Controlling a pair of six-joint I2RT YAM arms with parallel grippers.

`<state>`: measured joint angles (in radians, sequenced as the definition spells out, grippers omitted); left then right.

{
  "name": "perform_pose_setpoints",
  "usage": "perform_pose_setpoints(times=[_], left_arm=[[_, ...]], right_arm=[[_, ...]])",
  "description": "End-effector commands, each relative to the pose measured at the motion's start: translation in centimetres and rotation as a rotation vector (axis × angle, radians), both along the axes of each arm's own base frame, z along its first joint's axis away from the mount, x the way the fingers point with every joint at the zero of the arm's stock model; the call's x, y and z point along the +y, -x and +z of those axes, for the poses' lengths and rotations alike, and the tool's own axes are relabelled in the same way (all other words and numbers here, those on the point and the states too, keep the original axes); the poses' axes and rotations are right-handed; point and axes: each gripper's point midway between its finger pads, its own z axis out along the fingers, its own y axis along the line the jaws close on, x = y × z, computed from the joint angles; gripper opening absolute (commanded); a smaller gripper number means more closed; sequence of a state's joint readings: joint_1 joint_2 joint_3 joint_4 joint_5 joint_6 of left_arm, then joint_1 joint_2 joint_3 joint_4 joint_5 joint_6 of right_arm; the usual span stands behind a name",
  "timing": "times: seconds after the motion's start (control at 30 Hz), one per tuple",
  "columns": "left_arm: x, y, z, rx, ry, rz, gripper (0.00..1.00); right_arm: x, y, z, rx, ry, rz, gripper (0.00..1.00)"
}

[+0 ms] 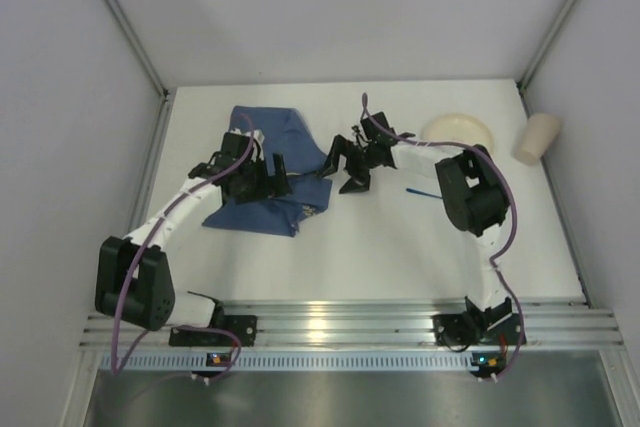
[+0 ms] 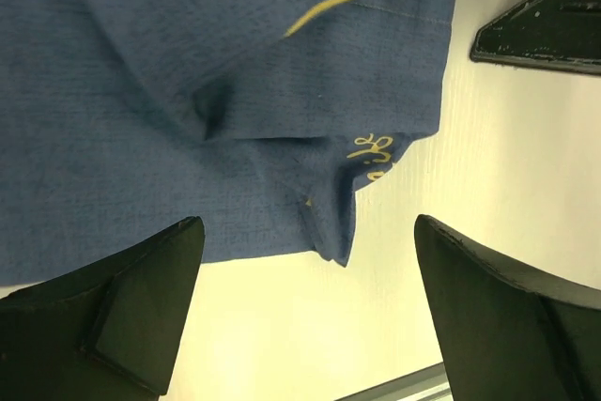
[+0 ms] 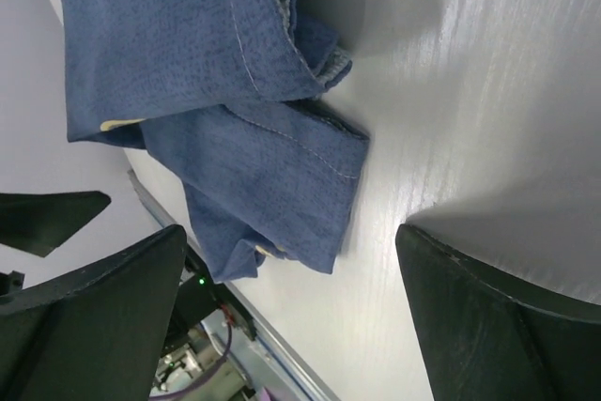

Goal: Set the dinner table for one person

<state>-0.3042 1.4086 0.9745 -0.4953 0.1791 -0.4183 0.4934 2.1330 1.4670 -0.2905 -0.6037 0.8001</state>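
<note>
The dinner table (image 1: 380,247) is a white top with a ribbed rail along its near edge. A dark blue cloth mat (image 1: 262,152) lies crumpled and folded on its left half. My left gripper (image 1: 282,180) hovers over the mat's right edge, open and holding nothing. In the left wrist view the mat (image 2: 207,110) shows yellow lettering, and its folded corner lies ahead of the open left gripper (image 2: 308,260). My right gripper (image 1: 343,171) stands open just right of the mat. In the right wrist view the bunched mat (image 3: 244,138) lies beyond the empty right gripper (image 3: 291,241).
A cream plate (image 1: 458,132) sits at the back right, partly behind the right arm. A beige cup (image 1: 536,137) stands upright near the right wall. A thin blue stick (image 1: 425,189) lies beside the right arm. Grey walls close in the table's sides.
</note>
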Motion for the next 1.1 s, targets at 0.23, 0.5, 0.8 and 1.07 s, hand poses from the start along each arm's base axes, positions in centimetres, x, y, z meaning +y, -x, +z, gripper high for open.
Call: perform_pose_setpoints(times=[0.23, 0.5, 0.8, 1.07], left_arm=[[12.2, 1.7, 0.4, 0.021, -0.087, 0.454, 0.99], [18.8, 2.8, -4.9, 0.235, -0.003, 0.720, 0.99], [16.9, 3.3, -9.8, 0.350, 0.115, 0.691, 0.77], [17.3, 2.9, -11.6, 0.356, 0.076, 0.704, 0.19]], right_arm=[[4.3, -0.1, -4.2, -0.026, 0.070, 0.004, 0.57], [2.3, 0.4, -4.5, -0.019, 0.114, -0.010, 0.31], [-1.4, 0.7, -4.5, -0.009, 0.159, -0.045, 0.00], [-3.0, 0.4, -4.2, -0.008, 0.170, -0.063, 0.00]])
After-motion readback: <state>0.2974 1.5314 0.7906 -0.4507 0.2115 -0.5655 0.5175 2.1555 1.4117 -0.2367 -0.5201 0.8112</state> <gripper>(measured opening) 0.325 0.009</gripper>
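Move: The napkin's near-left corner lies about 20 cm left of the left hand, 3 cm back and 9 cm below; the napkin's middle is some 9 cm ahead and 4 cm left of that hand. The right hand has the napkin's right flap roughly 3 cm to its left, level with it and 4 cm below. From the right hand, the blue fork is about 27 cm right and 2 cm back, the plate 29 cm right and 13 cm ahead. Left hand swings 18 cm left, then down, pinching napkin's near-left corner; right reaches left, pinches right flap, draws back. ##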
